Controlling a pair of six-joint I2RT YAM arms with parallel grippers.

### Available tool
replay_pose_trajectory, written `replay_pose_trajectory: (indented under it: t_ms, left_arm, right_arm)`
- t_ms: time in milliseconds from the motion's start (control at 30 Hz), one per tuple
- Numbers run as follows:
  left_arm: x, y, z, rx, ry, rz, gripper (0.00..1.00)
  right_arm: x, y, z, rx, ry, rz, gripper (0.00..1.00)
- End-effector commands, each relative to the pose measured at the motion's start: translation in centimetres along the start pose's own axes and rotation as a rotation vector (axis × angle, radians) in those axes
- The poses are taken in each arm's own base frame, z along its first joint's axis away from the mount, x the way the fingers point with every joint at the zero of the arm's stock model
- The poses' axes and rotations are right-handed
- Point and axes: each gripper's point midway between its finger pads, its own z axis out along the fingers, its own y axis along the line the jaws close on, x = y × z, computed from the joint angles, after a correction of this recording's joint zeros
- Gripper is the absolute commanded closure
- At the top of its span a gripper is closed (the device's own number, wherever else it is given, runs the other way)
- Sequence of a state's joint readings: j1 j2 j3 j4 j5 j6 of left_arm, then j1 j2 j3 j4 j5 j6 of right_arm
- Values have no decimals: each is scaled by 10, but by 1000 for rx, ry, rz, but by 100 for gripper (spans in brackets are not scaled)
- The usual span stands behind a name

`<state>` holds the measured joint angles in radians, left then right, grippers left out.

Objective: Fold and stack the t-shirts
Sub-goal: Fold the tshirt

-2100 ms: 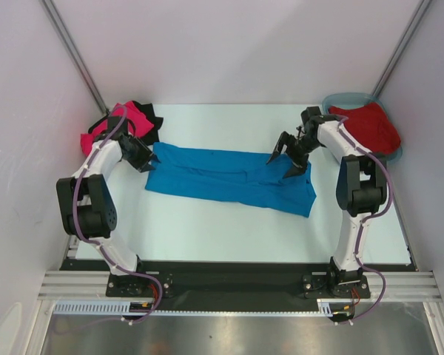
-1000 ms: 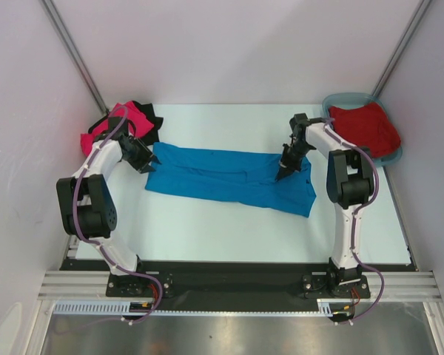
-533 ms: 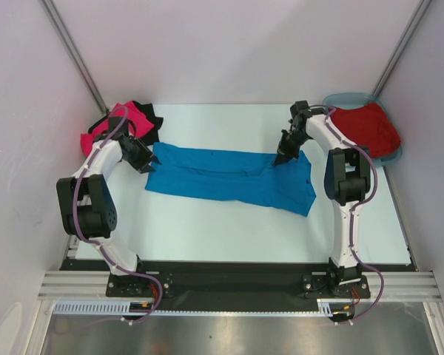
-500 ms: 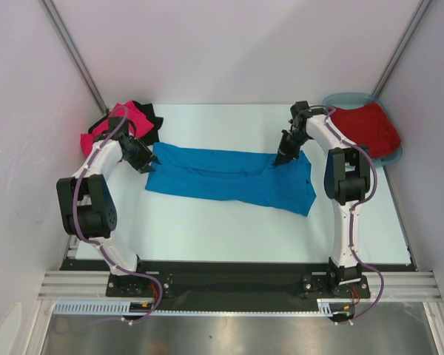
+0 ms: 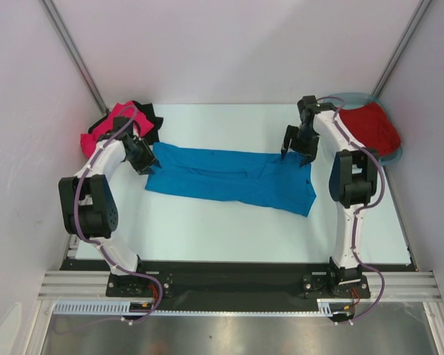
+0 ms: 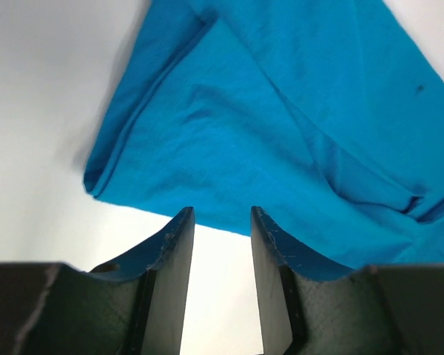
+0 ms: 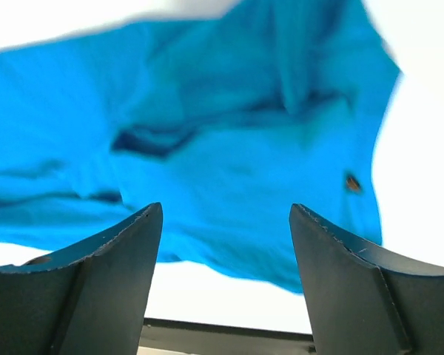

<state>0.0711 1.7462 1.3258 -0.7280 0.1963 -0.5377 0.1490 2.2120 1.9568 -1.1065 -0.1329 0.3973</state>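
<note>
A bright blue t-shirt (image 5: 229,177) lies on the white table as a long band folded lengthwise, also seen as blue cloth (image 6: 281,118) in the left wrist view and blue cloth (image 7: 207,140) in the right wrist view. My left gripper (image 5: 143,160) sits at its left end, jaws partly open (image 6: 222,214) with only bare table between them and the cloth edge just beyond the tips. My right gripper (image 5: 297,146) hovers over the shirt's far right edge, wide open (image 7: 226,211) and holding nothing. A hot pink t-shirt (image 5: 122,122) and a black t-shirt (image 5: 148,118) are heaped at the far left corner.
A dark red t-shirt (image 5: 370,127) fills the teal tub (image 5: 397,154) at the far right corner. White walls close in on the left, back and right. A black rail (image 5: 229,277) runs along the table's near edge between the arm bases.
My right gripper was already wide open over the blue shirt; it has moved a little to the right. The left arm has barely shifted.
</note>
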Motion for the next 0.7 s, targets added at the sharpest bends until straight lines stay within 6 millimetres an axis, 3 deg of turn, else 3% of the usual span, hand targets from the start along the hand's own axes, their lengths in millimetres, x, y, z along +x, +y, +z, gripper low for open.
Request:
replay_pose_trajectory:
  t_ms: [0,300,367,433,567,667]
  left_arm:
    - [-22,-37,-26,144,-103,143,58]
    - [-54,-97,12,331,-118,185,57]
    - [-61,-101,32,333,-117,187,57]
    - [-61,-125,40,349,-121,234,57]
    - [-63,-139,75,370,-103,265,57]
    - [-68,-152,81,404,-107,290,57]
  right_arm:
    - [4,-14,-51,53,-92,-32,25]
    - [59,-3,-36,46,-32,-39,26]
    - [71,-1,-29,53,-21,-56,26]
    - [75,0,-25,60,-28,-60,25]
    - [74,-2,-13,63,-51,-49,26]
    - [64,2,-11,54,-79,-54,25]
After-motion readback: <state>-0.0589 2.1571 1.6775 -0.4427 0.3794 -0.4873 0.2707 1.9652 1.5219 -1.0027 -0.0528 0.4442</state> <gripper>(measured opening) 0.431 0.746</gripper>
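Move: For the left hand, the left part of the t-shirt's far edge lies about 12 cm ahead, 8 cm right and 6 cm below. The pink cloth is some 13 cm ahead and 14 cm to this hand's left. The open right hand has the t-shirt's near edge about 15 cm back, 2 cm left and 5 cm below; the red-filled basket stands roughly 11 cm ahead and 24 cm to this hand's right. Left hand arcs some 15 cm forward and right towards the far edge; open right hand hops back 9 cm. ##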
